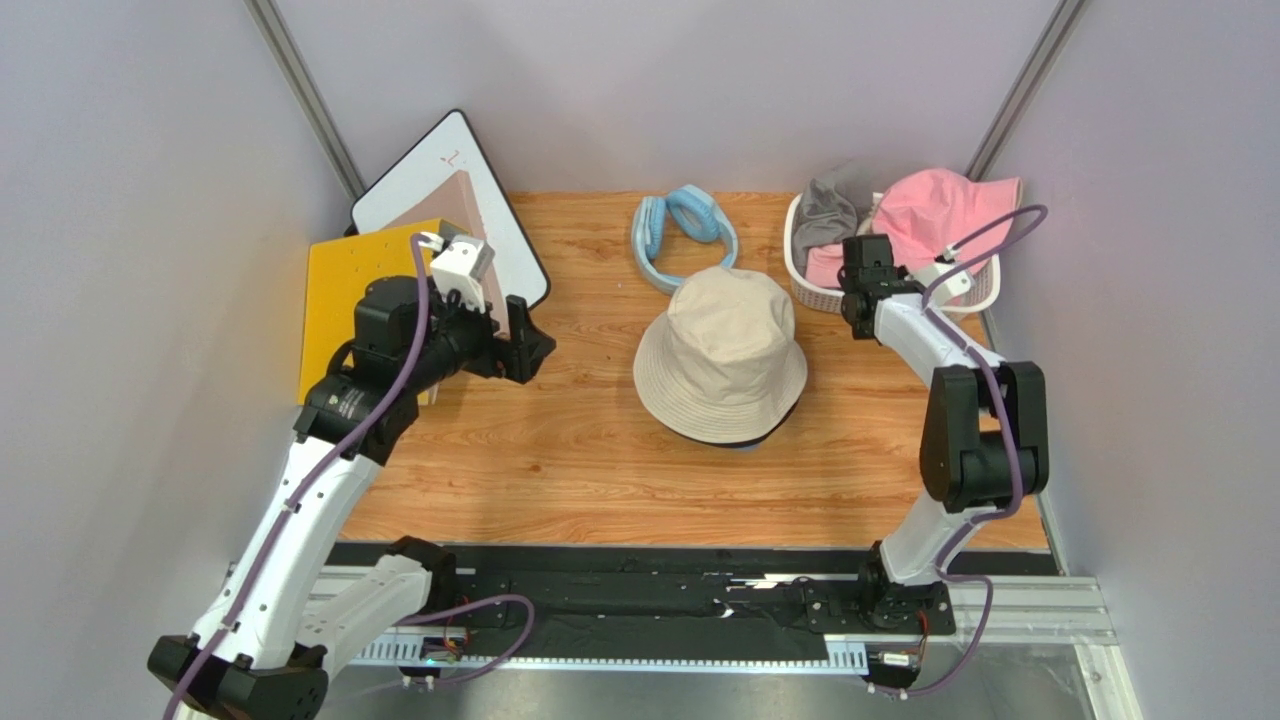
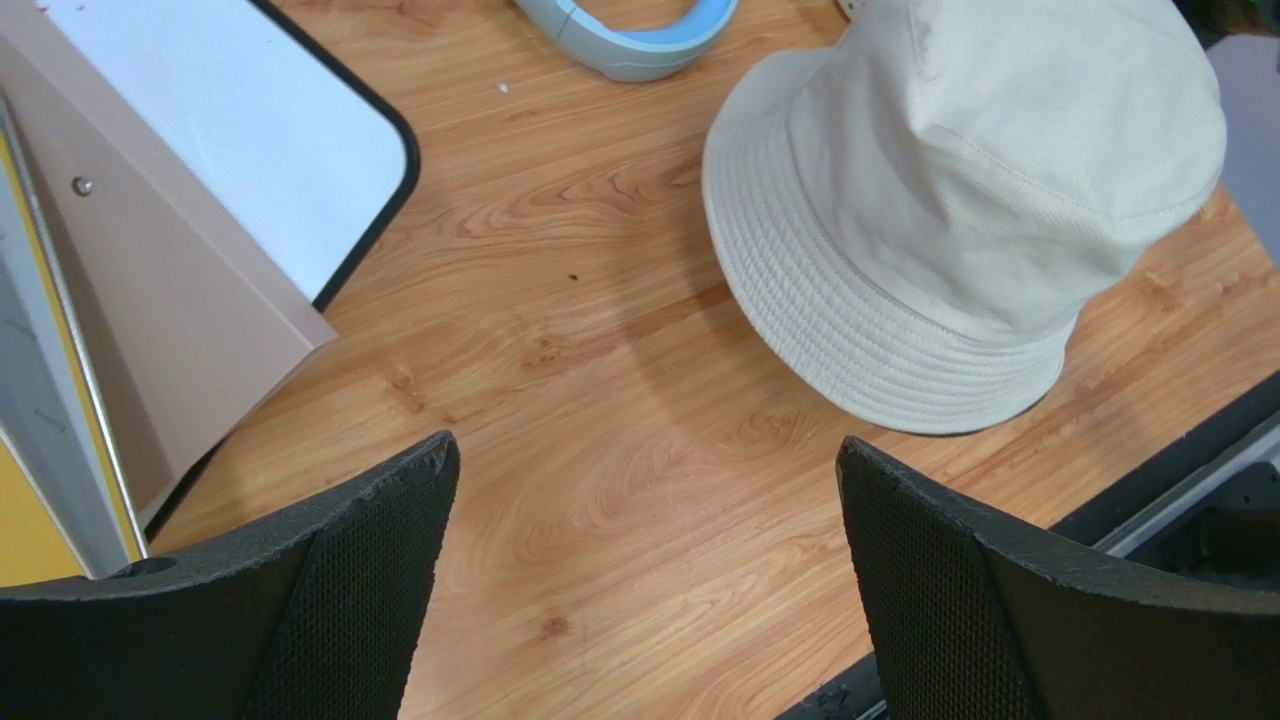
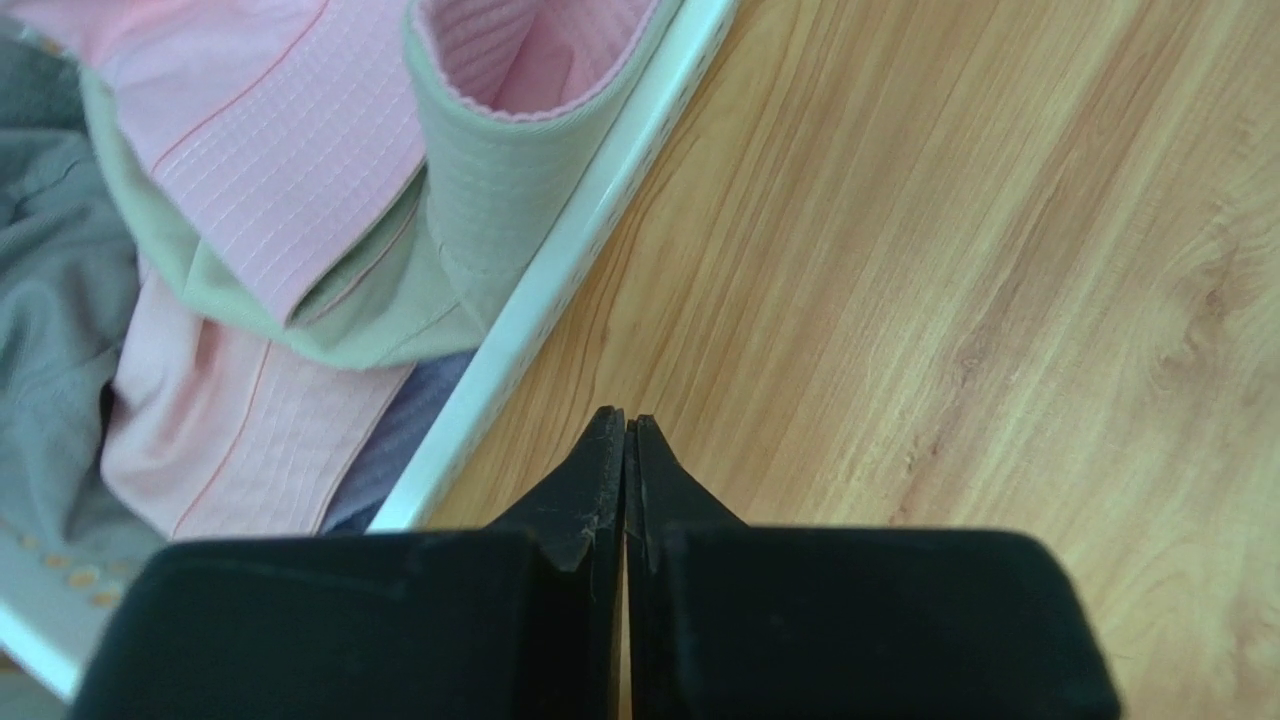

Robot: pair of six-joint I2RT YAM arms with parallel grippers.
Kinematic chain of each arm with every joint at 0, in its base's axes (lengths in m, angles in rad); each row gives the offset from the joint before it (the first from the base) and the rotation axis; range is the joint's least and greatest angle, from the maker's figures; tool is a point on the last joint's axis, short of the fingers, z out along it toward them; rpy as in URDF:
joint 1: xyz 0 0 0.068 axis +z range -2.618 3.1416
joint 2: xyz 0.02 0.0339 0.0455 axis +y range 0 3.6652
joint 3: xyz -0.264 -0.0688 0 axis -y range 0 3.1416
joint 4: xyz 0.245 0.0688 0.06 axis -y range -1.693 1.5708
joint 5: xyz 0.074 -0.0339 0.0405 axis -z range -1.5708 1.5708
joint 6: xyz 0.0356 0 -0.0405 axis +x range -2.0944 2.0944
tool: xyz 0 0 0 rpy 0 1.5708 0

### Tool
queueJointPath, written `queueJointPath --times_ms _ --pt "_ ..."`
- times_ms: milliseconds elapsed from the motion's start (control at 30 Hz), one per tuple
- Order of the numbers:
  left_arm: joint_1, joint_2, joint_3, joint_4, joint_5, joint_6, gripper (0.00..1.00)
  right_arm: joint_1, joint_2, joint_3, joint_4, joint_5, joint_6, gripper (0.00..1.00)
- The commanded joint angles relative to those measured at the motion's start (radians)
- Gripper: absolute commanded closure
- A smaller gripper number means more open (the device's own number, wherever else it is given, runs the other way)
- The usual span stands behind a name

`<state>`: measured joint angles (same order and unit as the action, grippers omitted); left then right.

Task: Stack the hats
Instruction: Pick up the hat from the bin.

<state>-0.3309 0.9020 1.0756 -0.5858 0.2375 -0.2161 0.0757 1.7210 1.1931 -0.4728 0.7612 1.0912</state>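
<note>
A beige hat (image 1: pixel 721 353) (image 2: pixel 962 210) lies crown up in the middle of the table, with a dark brim edge (image 1: pixel 739 440) showing under its near side. A pink hat (image 1: pixel 947 210) (image 3: pixel 256 165) and a grey hat (image 1: pixel 827 210) (image 3: pixel 45 300) lie crumpled in a white basket (image 1: pixel 812 288) (image 3: pixel 556 285) at the back right. My right gripper (image 1: pixel 860 285) (image 3: pixel 624 423) is shut with nothing in it, hovering at the basket's rim. My left gripper (image 1: pixel 519 338) (image 2: pixel 646 450) stands wide open over bare wood, left of the beige hat.
A pair of light blue headphones lies behind the beige hat. A white board (image 1: pixel 451 188) (image 2: pixel 226 135) and a yellow panel (image 1: pixel 338 300) lean at the back left, close to my left gripper. Grey walls enclose the table.
</note>
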Motion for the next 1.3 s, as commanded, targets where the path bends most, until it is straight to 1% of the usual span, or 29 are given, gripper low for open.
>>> queueJointPath --times_ms 0,33,67,100,167,233,267,300,333,367,400,433,467,500,567,600,633,700,767,833,867,1033,1133,1267 --pt "0.061 0.000 -0.011 0.057 0.079 -0.031 0.01 0.027 -0.153 0.005 0.015 -0.066 -0.163 0.99" --pt "0.061 0.003 -0.009 0.058 0.072 -0.022 0.01 0.029 -0.199 0.005 0.010 -0.115 -0.215 0.99" --pt "0.062 0.002 -0.012 0.060 0.050 -0.006 0.00 0.029 -0.219 0.008 0.010 -0.150 -0.255 0.98" --pt "0.062 0.003 -0.019 0.072 0.036 0.000 0.00 0.029 -0.236 0.017 -0.006 -0.218 -0.284 0.98" --pt "0.062 0.009 -0.023 0.081 0.007 0.021 0.01 0.029 -0.271 0.045 -0.018 -0.282 -0.373 0.96" --pt "0.061 0.034 -0.026 0.096 -0.016 0.035 0.00 0.027 -0.268 0.126 -0.067 -0.339 -0.425 0.87" --pt "0.061 0.043 -0.026 0.106 -0.050 0.038 0.00 0.026 -0.233 0.164 -0.091 -0.352 -0.457 0.80" --pt "0.061 0.055 -0.022 0.113 -0.072 0.032 0.01 0.019 -0.215 0.262 -0.160 -0.371 -0.477 0.72" --pt "0.061 0.084 -0.014 0.115 -0.102 0.024 0.01 0.018 -0.190 0.311 -0.199 -0.381 -0.491 0.67" --pt "0.061 0.096 0.000 0.109 -0.116 0.000 0.01 0.016 -0.158 0.356 -0.232 -0.376 -0.517 0.59" --pt "0.061 0.115 0.032 0.090 -0.127 -0.015 0.01 0.013 -0.103 0.408 -0.301 -0.373 -0.524 0.41" --pt "0.061 0.144 0.049 0.083 -0.135 -0.031 0.01 0.010 -0.065 0.500 -0.341 -0.370 -0.521 0.36" --pt "0.061 0.158 0.066 0.075 -0.138 -0.063 0.01 0.003 -0.034 0.548 -0.383 -0.367 -0.516 0.31" --pt "0.061 0.167 0.093 0.057 -0.147 -0.081 0.01 -0.017 0.023 0.584 -0.461 -0.382 -0.495 0.26" --pt "0.061 0.195 0.127 0.028 -0.159 -0.127 0.01 -0.049 0.073 0.706 -0.541 -0.433 -0.478 0.24" --pt "0.061 0.204 0.167 -0.020 -0.155 -0.134 0.01 -0.085 0.133 0.750 -0.632 -0.480 -0.469 0.23" --pt "0.061 0.219 0.187 -0.043 -0.155 -0.147 0.01 -0.111 0.159 0.858 -0.680 -0.482 -0.467 0.23" --pt "0.061 0.233 0.233 -0.110 -0.156 -0.152 0.01 -0.140 0.212 0.946 -0.797 -0.436 -0.479 0.21" --pt "0.061 0.256 0.257 -0.178 -0.145 -0.140 0.00 -0.166 0.265 1.014 -0.855 -0.427 -0.491 0.21" --pt "0.062 0.278 0.280 -0.213 -0.145 -0.128 0.01 -0.185 0.284 1.008 -0.895 -0.424 -0.496 0.21" --pt "0.061 0.281 0.282 -0.229 -0.144 -0.123 0.01 -0.195 0.282 0.976 -0.899 -0.421 -0.501 0.21" --pt "0.061 0.298 0.279 -0.238 -0.147 -0.120 0.00 -0.212 0.292 0.909 -0.840 -0.395 -0.524 0.22" --pt "0.061 0.301 0.280 -0.241 -0.138 -0.135 0.01 -0.226 0.313 0.904 -0.811 -0.408 -0.519 0.22" --pt "0.061 0.299 0.277 -0.236 -0.142 -0.124 0.01 -0.246 0.354 0.944 -0.794 -0.448 -0.507 0.23"
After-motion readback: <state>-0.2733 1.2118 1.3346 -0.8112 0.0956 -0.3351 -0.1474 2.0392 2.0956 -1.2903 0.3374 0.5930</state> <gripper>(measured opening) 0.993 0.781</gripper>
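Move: The pink hat in the bin lies about 10 cm ahead of the right hand and 6 cm to its right, roughly level with it. The grey hat, also in the bin, is some 13 cm ahead and 10 cm to the left. The beige hat on the stand stands about 22 cm to the left, 6 cm back and a little higher. From the left hand the pink hat is some 24 cm ahead, 44 cm to the right and 19 cm lower. The right hand, empty and shut, heads up from before the bin's front rim, rising about 16 cm and drifting left and then forward as its fingers open wide. It then swings right and back while sinking some 9 cm, fingers tipping steeply down, and stays open. The left hand, open and empty, goes about 5 cm forward, with small dips, tipping down. ##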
